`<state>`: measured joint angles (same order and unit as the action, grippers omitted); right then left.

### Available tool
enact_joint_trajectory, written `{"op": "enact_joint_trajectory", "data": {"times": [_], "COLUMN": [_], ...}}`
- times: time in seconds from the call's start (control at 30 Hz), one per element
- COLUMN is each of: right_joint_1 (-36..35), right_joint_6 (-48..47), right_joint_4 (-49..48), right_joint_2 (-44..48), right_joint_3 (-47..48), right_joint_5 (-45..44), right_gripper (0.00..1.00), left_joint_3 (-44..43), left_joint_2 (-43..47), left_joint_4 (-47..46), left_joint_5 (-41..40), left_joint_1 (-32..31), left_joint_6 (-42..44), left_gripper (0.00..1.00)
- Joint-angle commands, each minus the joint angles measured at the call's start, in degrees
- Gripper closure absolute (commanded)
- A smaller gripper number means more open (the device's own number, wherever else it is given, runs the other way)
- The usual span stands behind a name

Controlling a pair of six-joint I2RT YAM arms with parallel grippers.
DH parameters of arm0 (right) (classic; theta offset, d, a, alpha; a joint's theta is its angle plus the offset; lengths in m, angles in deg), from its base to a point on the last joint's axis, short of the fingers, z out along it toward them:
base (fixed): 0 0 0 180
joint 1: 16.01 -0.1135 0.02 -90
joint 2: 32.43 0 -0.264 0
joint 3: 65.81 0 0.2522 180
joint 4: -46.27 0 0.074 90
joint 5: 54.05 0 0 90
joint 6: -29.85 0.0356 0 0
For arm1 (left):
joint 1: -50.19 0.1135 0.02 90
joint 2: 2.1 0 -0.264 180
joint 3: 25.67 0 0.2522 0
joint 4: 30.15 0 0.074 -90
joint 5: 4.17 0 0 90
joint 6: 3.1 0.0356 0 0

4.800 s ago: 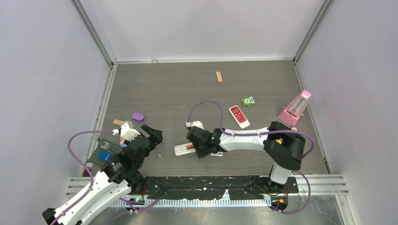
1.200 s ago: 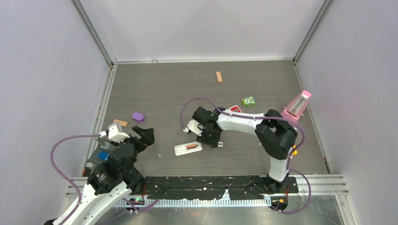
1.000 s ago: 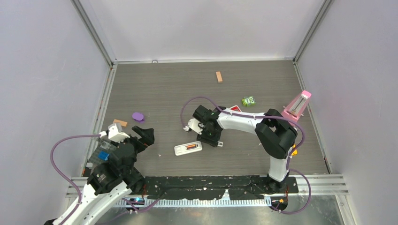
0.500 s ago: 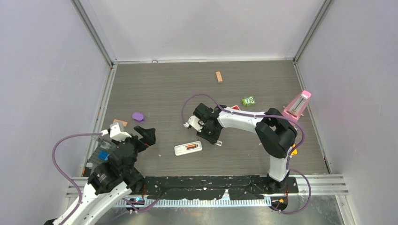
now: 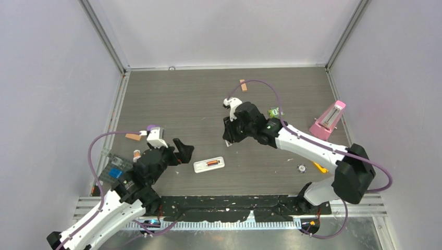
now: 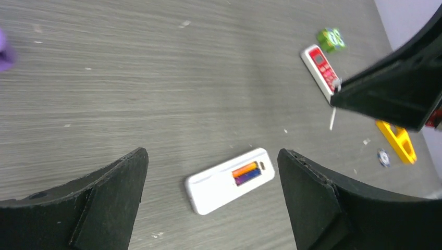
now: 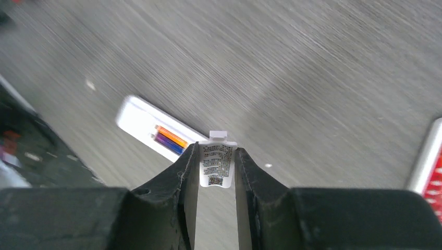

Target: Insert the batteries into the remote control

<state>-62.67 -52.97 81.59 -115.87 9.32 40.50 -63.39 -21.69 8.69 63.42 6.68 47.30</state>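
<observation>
The white remote control (image 5: 208, 164) lies back-up on the table with its battery bay uncovered. An orange and a dark purple cell, the batteries (image 6: 246, 173), sit side by side in that bay; the right wrist view shows the batteries (image 7: 169, 139) too. My right gripper (image 5: 229, 136) hangs above and behind the remote, shut on a small white labelled battery cover (image 7: 217, 164). Just left of the remote, my left gripper (image 5: 183, 152) stands wide open, and its wrist view shows the remote (image 6: 224, 182) between the fingers with nothing held.
A red-faced remote (image 6: 321, 70) lies right of the white one, with a green toy (image 5: 275, 112) beyond it. A wooden block (image 5: 243, 85) is at the back, a pink metronome (image 5: 328, 119) at right, and a yellow piece (image 5: 319, 166) and small disc (image 5: 301, 167) at front right. A purple disc (image 5: 151, 127) is at left.
My right gripper closed on the battery cover, then lifted it up and toward the back. My left arm moved right, close to the remote, still open.
</observation>
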Motion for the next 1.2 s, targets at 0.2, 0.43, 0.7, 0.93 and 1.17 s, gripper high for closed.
{"op": "enact_joint_trajectory", "data": {"times": [0.2, 0.43, 0.7, 0.93, 1.17], "right_joint_1": [-0.01, -1.0, -3.4, -3.95, -4.49], "right_joint_6": [59.89, 78.28, 89.3, 92.2, 93.94], "right_joint_4": [-26.67, -34.77, -33.3, -33.96, -33.35], "right_joint_2": [13.88, 20.04, 23.61, 23.36, 22.71], "right_joint_3": [-18.01, -29.65, -32.61, -32.96, -33.39], "right_joint_5": [-3.66, -7.56, -10.7, -9.6, -8.96], "right_gripper": [0.84, 0.85, 0.86, 0.84, 0.84], "left_joint_3": [4.53, 7.35, 6.55, 2.72, 1.99], "left_joint_2": [-8.51, -13.44, -19.45, -28.15, -31.27], "left_joint_4": [-30.3, -42.24, -48.44, -50.28, -53.12], "left_joint_5": [20.9, 26.79, 25.28, 25.4, 20.3], "left_joint_1": [-0.26, -2.28, -6.39, -8.35, -10.07], "left_joint_6": [-0.97, 1.08, 4.92, 4.44, 2.91], "left_gripper": [0.01, 0.03, 0.15, 0.28, 0.43]}}
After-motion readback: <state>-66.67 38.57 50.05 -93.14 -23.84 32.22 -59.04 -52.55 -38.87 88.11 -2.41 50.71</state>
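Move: My right hand already holds the battery cover, which hangs about 17 cm to the right of my left hand, 5 cm ahead and 3 cm lower. The white remote lies about 9 cm right of my left hand, 1 cm ahead and 14 cm below. From my right hand, the open left gripper is some 17 cm left, 6 cm back and 3 cm higher; the red remote is 11 cm ahead, 15 cm right, 12 cm below. I sweep my left hand about 15 cm to the right, over the white remote towards the battery cover, turning it some 35 degrees clockwise and partly closing its fingers on the way. My right hand keeps its pinch, rolls the cover about 90 degrees around the finger line, clockwise seen from behind the hand, and ends about 4.5 cm back and 3.5 cm higher after a dip midway. ##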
